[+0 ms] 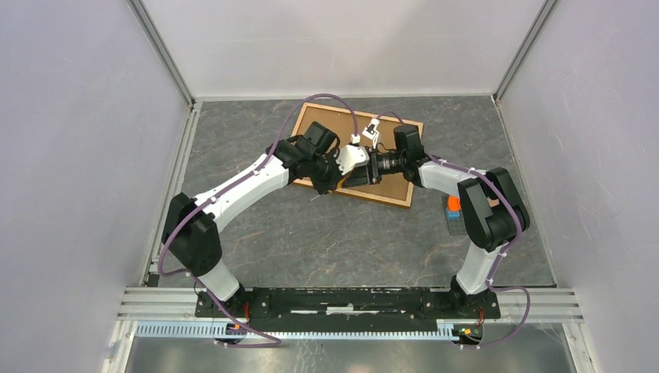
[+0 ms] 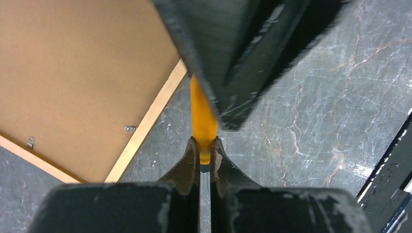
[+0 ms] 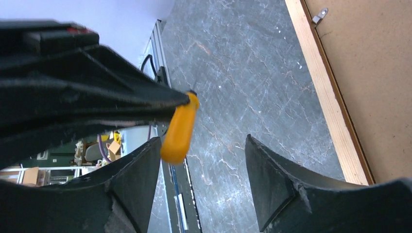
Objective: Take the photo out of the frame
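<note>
The frame lies face down on the grey table, its brown fibreboard back upward inside the pale wooden moulding. The photo is hidden under that back. My left gripper is shut on the narrow end of an orange tool, held above the table just off the frame's edge. My right gripper faces it, open. The tool's rounded orange end lies between the right gripper's fingers, close to one finger and well apart from the other. In the top view both grippers meet over the frame's near-left part.
Small metal clips sit along the back's edge. A small grey baseplate with orange and blue blocks rests by the right arm. White walls and aluminium rails enclose the table.
</note>
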`<state>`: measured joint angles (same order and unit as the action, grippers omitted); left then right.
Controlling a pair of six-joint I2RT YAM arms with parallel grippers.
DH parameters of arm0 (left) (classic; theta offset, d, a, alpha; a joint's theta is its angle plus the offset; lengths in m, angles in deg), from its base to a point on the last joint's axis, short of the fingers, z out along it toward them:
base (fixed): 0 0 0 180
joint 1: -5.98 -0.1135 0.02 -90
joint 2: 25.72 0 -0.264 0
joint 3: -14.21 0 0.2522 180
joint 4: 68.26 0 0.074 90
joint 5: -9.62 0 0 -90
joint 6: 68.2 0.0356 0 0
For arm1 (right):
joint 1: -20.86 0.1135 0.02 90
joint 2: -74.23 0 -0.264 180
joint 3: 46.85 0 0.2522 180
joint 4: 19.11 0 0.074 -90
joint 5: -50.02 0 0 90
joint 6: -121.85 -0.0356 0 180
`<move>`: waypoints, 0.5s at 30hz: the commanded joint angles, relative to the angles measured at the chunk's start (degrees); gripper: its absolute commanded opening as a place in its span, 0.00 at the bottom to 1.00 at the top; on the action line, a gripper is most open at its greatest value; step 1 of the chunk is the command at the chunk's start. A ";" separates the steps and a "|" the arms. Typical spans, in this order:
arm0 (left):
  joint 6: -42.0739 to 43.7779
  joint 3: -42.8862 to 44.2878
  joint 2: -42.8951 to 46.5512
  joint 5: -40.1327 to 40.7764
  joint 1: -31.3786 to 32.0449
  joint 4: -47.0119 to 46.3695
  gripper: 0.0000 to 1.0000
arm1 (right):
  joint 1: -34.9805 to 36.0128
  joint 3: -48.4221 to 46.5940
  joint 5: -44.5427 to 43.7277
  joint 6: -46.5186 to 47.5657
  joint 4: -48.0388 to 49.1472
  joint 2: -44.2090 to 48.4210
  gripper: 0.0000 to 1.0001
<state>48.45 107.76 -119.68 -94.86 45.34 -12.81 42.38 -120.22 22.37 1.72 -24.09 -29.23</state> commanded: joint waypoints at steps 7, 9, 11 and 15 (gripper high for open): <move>-1.44 5.19 -1.77 3.07 3.71 -2.11 0.02 | 0.44 0.76 1.35 -6.26 9.69 0.01 0.44; -1.58 5.76 -2.02 2.90 3.80 -2.06 0.02 | 0.50 0.96 1.59 -6.76 10.46 0.01 0.32; -1.66 6.38 -2.59 2.96 3.89 -2.11 0.02 | 0.51 1.10 2.01 -7.00 10.91 0.01 0.30; -1.94 6.91 -3.27 3.05 3.90 -2.09 0.02 | 0.54 1.26 3.02 -7.15 11.01 0.05 0.36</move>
<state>48.43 111.54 -122.67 -92.13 48.88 -12.72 42.49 -119.50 23.15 -4.75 -15.70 -29.23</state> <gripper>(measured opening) 0.058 0.351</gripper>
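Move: My left hand keeps its grip on the orange-handled screwdriver, butt to the right. The gap of my right gripper lies about 6 cm to its right, 1 cm ahead and nearly level. From my right hand, the screwdriver handle is about 3 cm left, 1 cm back and 2 cm higher. The frame's middle lies on the table, about 14 cm ahead of my right hand, neither left nor right of it, 11 cm down. The toy baseplate is some 27 cm to that hand's right, 3 cm back and 12 cm below. With my left hand I feed the screwdriver handle about 2.5 cm rightward, butt first, into my right hand's gap, keeping it pinched near the blade end. Meanwhile I lift my right hand some 1.5 cm, its fingers still pointing left, and bring them from wide open to roughly a third open around the handle. ##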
